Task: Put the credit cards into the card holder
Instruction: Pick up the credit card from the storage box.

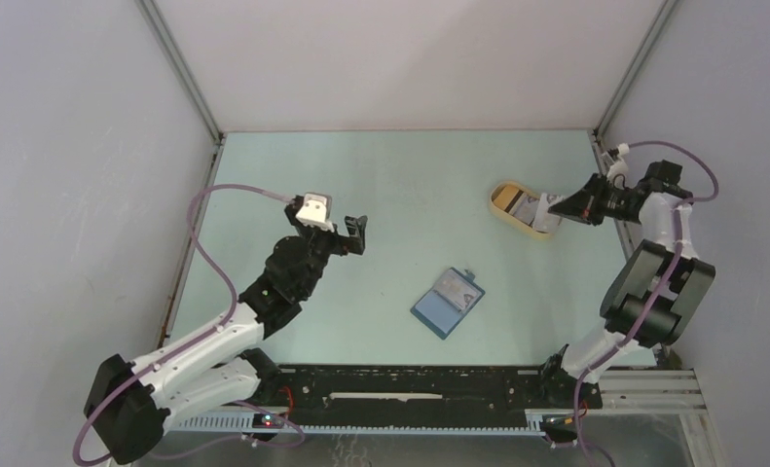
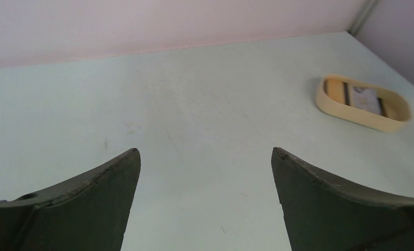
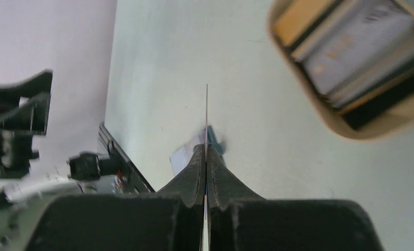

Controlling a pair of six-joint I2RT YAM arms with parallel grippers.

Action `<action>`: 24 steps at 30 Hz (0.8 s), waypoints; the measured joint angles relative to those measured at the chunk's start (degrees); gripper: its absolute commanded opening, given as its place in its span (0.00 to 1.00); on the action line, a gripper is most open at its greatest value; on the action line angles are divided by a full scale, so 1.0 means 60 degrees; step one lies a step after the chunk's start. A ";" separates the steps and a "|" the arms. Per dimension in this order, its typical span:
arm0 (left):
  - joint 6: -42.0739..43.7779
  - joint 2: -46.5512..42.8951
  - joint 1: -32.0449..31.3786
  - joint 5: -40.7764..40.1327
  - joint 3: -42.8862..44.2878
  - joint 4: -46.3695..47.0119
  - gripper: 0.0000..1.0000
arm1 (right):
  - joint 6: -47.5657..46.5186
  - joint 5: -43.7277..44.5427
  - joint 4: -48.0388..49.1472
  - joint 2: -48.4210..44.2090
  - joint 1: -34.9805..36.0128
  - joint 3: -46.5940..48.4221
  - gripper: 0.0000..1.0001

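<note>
The card holder [image 1: 447,300], a teal-blue wallet lying open with its lighter pockets up, rests mid-table. My right gripper [image 1: 553,206] hovers at the right end of the tan tray [image 1: 497,199]. In the right wrist view it [image 3: 206,149] is shut on a credit card [image 3: 207,115], seen edge-on as a thin line sticking out past the fingertips. Behind the tips the card holder [image 3: 186,154] shows partly. More credit cards [image 3: 346,52] lie in the tray [image 3: 372,130]. My left gripper [image 1: 351,233] is open and empty above bare table, left of the holder, jaws wide apart [image 2: 204,151].
The tan oval tray [image 2: 351,116] with a card [image 2: 364,98] in it sits at the back right, near the right wall. A black rail [image 1: 410,384] runs along the near table edge. Walls close the table on three sides.
</note>
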 measured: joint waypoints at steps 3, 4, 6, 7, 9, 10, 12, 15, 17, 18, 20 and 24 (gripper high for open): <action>-0.0583 -0.0182 0.0000 0.0911 0.0000 -0.0375 1.00 | -0.1271 -0.0412 -0.0729 -0.0936 0.0586 -0.0004 0.00; -0.0743 -0.0255 0.0000 0.1169 0.0000 -0.0437 1.00 | -0.1665 -0.0517 -0.0933 -0.1311 0.0878 -0.0011 0.00; -0.1198 -0.0514 0.0000 0.1821 -0.0007 -0.0561 1.00 | -0.2204 -0.0623 -0.1086 -0.2000 0.1399 -0.0124 0.00; -0.1395 -0.0645 0.0000 0.2138 -0.0025 -0.0543 0.99 | -0.2444 -0.0612 -0.1089 -0.2437 0.1738 -0.0270 0.00; -0.1840 -0.1027 0.0000 0.3002 -0.0222 -0.0277 0.98 | -0.2827 -0.0572 -0.1005 -0.3501 0.2565 -0.0692 0.00; -0.2051 -0.1228 0.0000 0.3483 -0.0401 -0.0055 0.97 | -0.2976 -0.0561 -0.0954 -0.3952 0.2903 -0.0856 0.01; -0.2484 -0.1494 0.0000 0.4317 -0.0772 0.0448 0.96 | -0.3333 -0.0557 -0.0831 -0.4841 0.3734 -0.1169 0.03; -0.3184 -0.1541 -0.0007 0.5544 -0.1413 0.1610 0.95 | -0.3971 -0.1016 -0.0783 -0.5756 0.4714 -0.1413 0.00; -0.3523 -0.1286 -0.0124 0.6175 -0.1869 0.2601 0.95 | -0.4488 -0.1606 -0.0929 -0.5843 0.4951 -0.1417 0.00; -0.3621 -0.1086 -0.0251 0.6382 -0.2040 0.3071 0.95 | -0.4801 -0.1898 -0.1082 -0.5799 0.5056 -0.1417 0.00; -0.3621 -0.0543 -0.0707 0.6685 -0.2331 0.4127 0.95 | -0.5431 -0.2295 -0.1453 -0.5563 0.5278 -0.1453 0.00; -0.3122 0.0707 -0.1803 0.7034 -0.2422 0.5708 0.96 | -0.6375 -0.2645 -0.1978 -0.5151 0.5927 -0.1927 0.00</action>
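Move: The card is already pinched in the right fingers; the card holder it is being taken towards lies about 16 cm back, 25 cm left and 17 cm below that hand. The storage box is some 9 cm ahead, 6 cm left and 15 cm lower. From the empty left hand the card is roughly 47 cm to the right, 5 cm ahead and 9 cm lower, the holder about 10 cm back, 24 cm right and 24 cm below. The card, still pinched by the right hand, is swept about 21 cm left and 17 cm back, rising away from the storage box then sinking slightly, while the fingers swing round to point left, nearly level. The left hand, staying wide open, comes roughly 15 cm back and 14 cm right, turning some 55 degrees clockwise to face the card. ##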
